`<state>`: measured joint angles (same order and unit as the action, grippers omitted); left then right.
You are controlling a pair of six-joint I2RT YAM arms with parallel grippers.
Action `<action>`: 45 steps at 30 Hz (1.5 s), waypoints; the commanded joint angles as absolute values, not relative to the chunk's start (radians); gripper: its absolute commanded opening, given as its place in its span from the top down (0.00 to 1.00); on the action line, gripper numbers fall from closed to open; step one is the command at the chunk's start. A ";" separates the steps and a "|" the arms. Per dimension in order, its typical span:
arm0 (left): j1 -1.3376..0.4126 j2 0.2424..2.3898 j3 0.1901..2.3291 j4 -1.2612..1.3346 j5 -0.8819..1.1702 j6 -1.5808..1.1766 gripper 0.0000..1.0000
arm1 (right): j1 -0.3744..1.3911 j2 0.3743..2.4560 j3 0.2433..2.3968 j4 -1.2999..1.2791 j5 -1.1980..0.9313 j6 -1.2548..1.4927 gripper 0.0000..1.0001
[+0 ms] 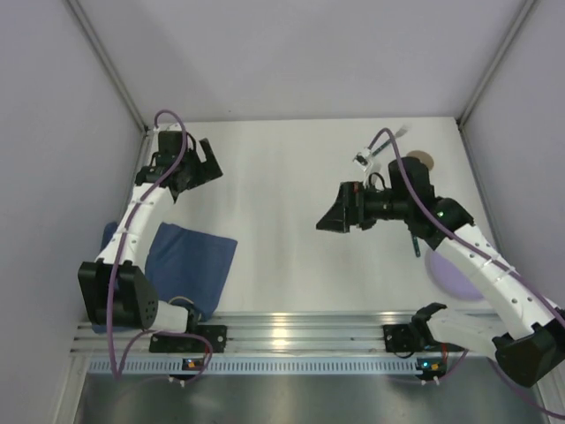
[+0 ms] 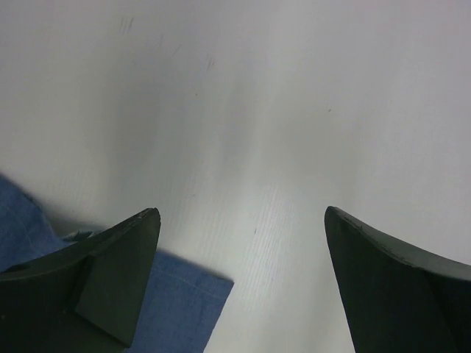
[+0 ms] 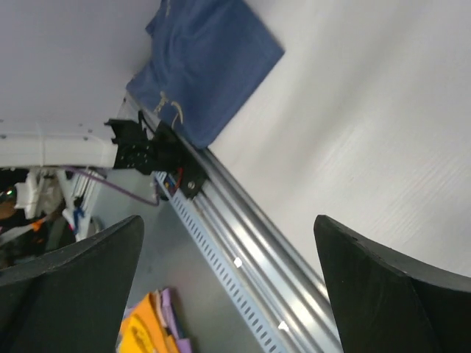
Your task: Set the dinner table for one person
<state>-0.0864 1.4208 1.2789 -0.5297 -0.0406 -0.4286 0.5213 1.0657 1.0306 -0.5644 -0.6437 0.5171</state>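
The white dinner table (image 1: pixel 291 185) fills the top view, edged by a silver rail (image 1: pixel 300 325) at the near side. A blue cloth (image 1: pixel 192 258) lies flat at the near left; it also shows in the left wrist view (image 2: pixel 184 301) and the right wrist view (image 3: pixel 213 66). My left gripper (image 1: pixel 210 163) hovers over the far left of the table, open and empty (image 2: pixel 241 213), with the cloth's corner just below it. My right gripper (image 1: pixel 330 217) is above the table's middle right, open and empty (image 3: pixel 228 220). A lilac plate (image 1: pixel 446 274) lies at the near right, partly hidden by the right arm.
A small brownish round thing (image 1: pixel 425 162) and a small light utensil-like thing (image 1: pixel 364 159) lie at the far right, partly behind the right arm. Grey walls enclose the table on three sides. The right wrist view shows the rail (image 3: pixel 250 243) and the floor beyond it.
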 commanded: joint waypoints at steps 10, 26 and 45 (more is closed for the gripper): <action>-0.107 1.253 1.039 -0.794 -0.127 -0.606 0.02 | 0.615 1.325 1.130 -0.326 -0.649 0.640 0.00; -0.373 1.468 0.833 -0.626 -0.175 -0.744 0.19 | 0.624 1.252 1.086 -0.626 -0.511 0.486 0.00; -0.370 1.752 0.910 -0.514 -0.215 -0.646 1.00 | 0.623 1.174 1.034 -0.773 -0.408 0.402 0.00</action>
<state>-0.3748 1.6512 0.9520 -0.6121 -0.1875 -0.6945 0.6151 1.2102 1.0260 -0.7448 -0.4370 0.4278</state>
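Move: The blue napkin's far right corner lies about 12 cm back from the open left hand, 6 cm to its right and 20 cm below. The napkin's middle is some 8 cm nearer the base and 12 cm left of that corner; its near right corner is roughly 20 cm back and 7 cm left of it. From the right hand, the far right corner is some 25 cm left, 9 cm ahead and 24 cm below. Left hand sinks some 20 cm and back 12, pinching the napkin's far right corner; empty right ends 8 lower. ##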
